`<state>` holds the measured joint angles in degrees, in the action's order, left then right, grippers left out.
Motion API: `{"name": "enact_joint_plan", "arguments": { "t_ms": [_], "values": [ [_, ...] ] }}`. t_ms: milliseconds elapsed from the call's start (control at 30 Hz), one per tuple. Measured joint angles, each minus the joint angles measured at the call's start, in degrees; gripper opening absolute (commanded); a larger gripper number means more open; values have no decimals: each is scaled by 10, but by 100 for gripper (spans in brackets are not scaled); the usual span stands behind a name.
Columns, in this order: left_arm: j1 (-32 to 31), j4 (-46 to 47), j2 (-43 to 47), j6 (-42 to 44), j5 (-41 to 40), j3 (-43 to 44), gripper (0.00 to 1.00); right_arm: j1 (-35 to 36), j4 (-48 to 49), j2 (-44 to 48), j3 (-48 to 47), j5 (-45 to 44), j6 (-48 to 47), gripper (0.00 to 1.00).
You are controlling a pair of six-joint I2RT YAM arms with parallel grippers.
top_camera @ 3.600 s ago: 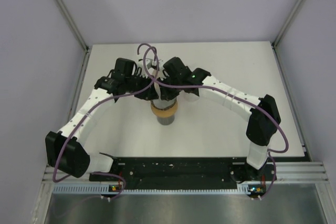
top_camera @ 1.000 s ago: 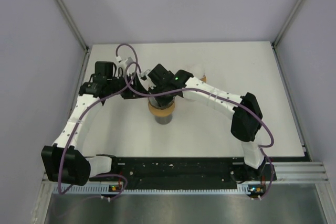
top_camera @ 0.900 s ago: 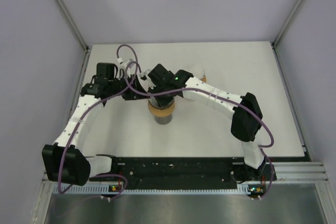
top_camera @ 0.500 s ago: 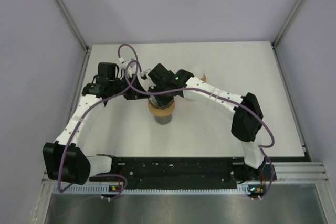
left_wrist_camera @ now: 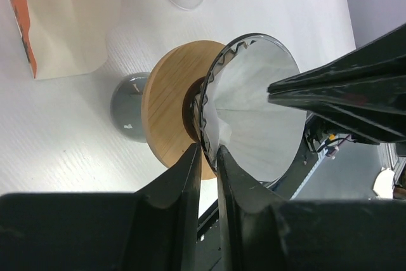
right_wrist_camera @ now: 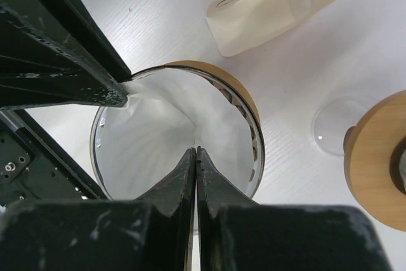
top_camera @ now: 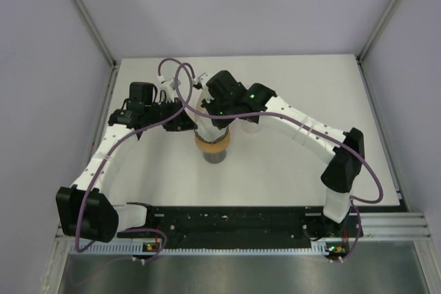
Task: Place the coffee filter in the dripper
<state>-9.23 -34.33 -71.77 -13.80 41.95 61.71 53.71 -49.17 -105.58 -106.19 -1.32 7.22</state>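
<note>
The dripper [left_wrist_camera: 168, 112] is a glass cone in a round wooden collar and stands on a grey base [left_wrist_camera: 130, 106] mid-table. A white paper coffee filter [right_wrist_camera: 152, 138] lines the inside of the cone. My left gripper [left_wrist_camera: 207, 153] is shut on the dripper's rim, one finger outside the glass and one inside against the filter's edge. My right gripper [right_wrist_camera: 195, 150] is shut with nothing between its fingers, and its tips point down into the filter. In the top view both wrists crowd over the dripper [top_camera: 213, 144] and hide part of the filter.
A cream filter packet [right_wrist_camera: 266, 7] with an orange edge [left_wrist_camera: 25, 23] stands upright just behind the dripper. A second wooden collar [right_wrist_camera: 374, 163] stands on a clear glass base beside it. White walls close in the table.
The left gripper has closed on the dripper's rim. The right wrist has swung up over the dripper and its elbow has moved right.
</note>
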Motion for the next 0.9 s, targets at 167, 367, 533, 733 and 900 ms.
{"name": "enact_joint_plan", "arguments": {
  "t_ms": [167, 367, 533, 733, 900],
  "values": [
    [-3, -6, 0, 8, -3, 0, 37, -6, 8, 39, 6, -1, 0, 0],
    [-3, -23, 0, 19, -13, 13, 51, -37, 31, 116, 38, -8, 0, 0],
    [-3, -35, 0, 25, -19, 27, 60, -69, 46, 162, 65, -16, 1, 6],
    [-3, -43, 0, 38, -23, 56, 73, -109, 62, 187, 98, -17, 9, 41],
    [0, -52, 0, 53, -47, 94, 81, -164, 72, 215, 126, -23, 13, 85]
  ]
}}
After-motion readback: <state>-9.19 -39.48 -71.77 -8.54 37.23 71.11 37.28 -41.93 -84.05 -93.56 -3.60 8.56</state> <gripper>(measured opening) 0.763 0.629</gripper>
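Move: The right hand hangs just above the filter in the near dripper, whose middle is about 3 cm to its left, 2 cm back and 5 cm down. The second dripper lies some 11 cm farther out, 11 cm to its right and 6 cm below, and the paper packet roughly 13 cm ahead, 4 cm left and 16 cm down. The left fingertips are at the near dripper's left rim, its middle about 6 cm right, 1 cm back and 4 cm below. Upward first, the closed right hand climbs about 9 cm clear of the filter, then sweeps some 13 cm right and a little forward towards the second dripper, turning clockwise and opening late on. Meanwhile the left hand, pinching the filter's edge at the rim, stays nearly still as it spreads its fingers and lets go, then lifts about 4 cm. ##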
